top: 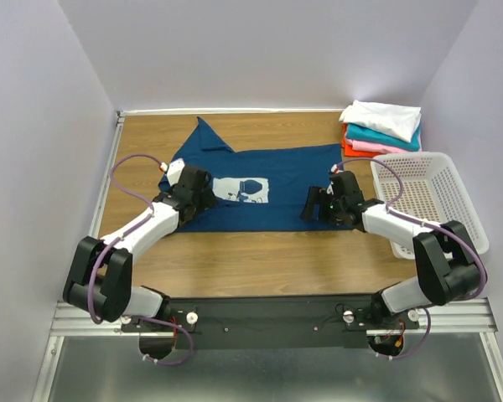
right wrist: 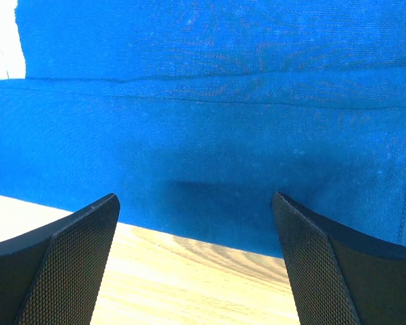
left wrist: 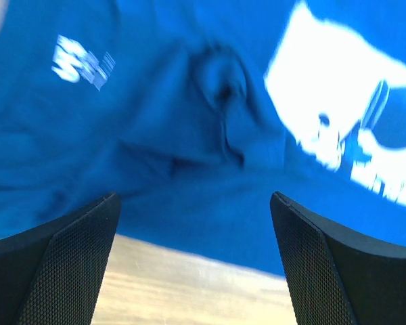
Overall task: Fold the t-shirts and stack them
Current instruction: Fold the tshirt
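A navy blue t-shirt (top: 277, 180) with a white square print (top: 241, 190) lies spread on the wooden table (top: 260, 260), one sleeve pointing to the back. My left gripper (top: 199, 194) hovers open over the shirt's near left part; the left wrist view shows wrinkled navy cloth (left wrist: 189, 135), the print (left wrist: 345, 101) and the hem edge between the fingers of that gripper (left wrist: 195, 203). My right gripper (top: 314, 205) stands open at the shirt's near right edge. In the right wrist view the flat cloth (right wrist: 210, 122) meets bare wood (right wrist: 189, 271) between the fingers of that gripper (right wrist: 195, 203). Neither holds anything.
A stack of folded t-shirts (top: 381, 126), white on top over teal, pink and orange-red, sits at the back right corner. A white perforated basket (top: 432, 197) stands along the right edge, close to the right arm. Walls close in on three sides.
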`<state>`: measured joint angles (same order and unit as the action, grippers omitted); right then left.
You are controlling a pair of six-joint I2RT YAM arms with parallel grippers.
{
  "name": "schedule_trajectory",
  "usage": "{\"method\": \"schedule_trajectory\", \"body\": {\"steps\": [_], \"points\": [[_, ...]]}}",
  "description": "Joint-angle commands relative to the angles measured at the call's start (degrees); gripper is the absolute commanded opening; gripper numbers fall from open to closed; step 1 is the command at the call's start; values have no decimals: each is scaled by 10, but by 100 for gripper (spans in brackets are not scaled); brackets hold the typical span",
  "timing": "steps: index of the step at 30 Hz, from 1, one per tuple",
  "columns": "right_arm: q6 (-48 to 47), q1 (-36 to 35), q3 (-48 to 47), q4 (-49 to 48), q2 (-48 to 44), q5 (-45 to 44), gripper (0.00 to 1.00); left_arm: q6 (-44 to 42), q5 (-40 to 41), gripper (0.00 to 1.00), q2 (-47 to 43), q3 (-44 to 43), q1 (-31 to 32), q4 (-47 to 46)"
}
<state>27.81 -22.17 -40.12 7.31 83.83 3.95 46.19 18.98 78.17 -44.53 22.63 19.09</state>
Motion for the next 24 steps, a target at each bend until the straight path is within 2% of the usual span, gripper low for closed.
{"method": "schedule_trajectory", "body": {"steps": [1, 4, 15, 20, 24], "points": [[-7, 0, 0, 27, -9, 3, 100, -8, 66, 98, 21, -24, -23, 4], [-8, 0, 3, 27, -10, -14, 100, -30, 31, 98, 63, -40, -35, -18], [-6, 0, 5, 27, -6, -37, 100, -47, 59, 98, 164, -116, -69, -34], [-4, 0, 4, 28, -6, -51, 100, -56, 97, 98, 180, -153, -108, -38], [-3, 1, 4, 29, -2, -59, 100, -80, 84, 98, 211, -191, -148, -62]]}}
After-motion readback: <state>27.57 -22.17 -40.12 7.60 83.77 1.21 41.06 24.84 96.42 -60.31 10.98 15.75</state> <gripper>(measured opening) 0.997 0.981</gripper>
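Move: The t-shirt's far left shoulder edge lies about 13 cm ahead of the left hand, 10 cm to its left and some 5 cm below. On the way, a bunched fold stands about 4 cm ahead, level sideways; the white print lies about 3 cm ahead and 10 cm right, the far sleeve some 20 cm straight ahead. From the right hand, that shoulder edge is about 15 cm ahead, 42 cm left and 2 cm lower. Forward and left goes the left hand, open and pointing down at a slant, some 9 cm out and 7 cm left across the bunched fold towards the shirt's far left shoulder edge. It dips about 3 cm midway and rises again, turning about 10 degrees counter-clockwise with its left side lifting a little. The fingers shut on nothing. ##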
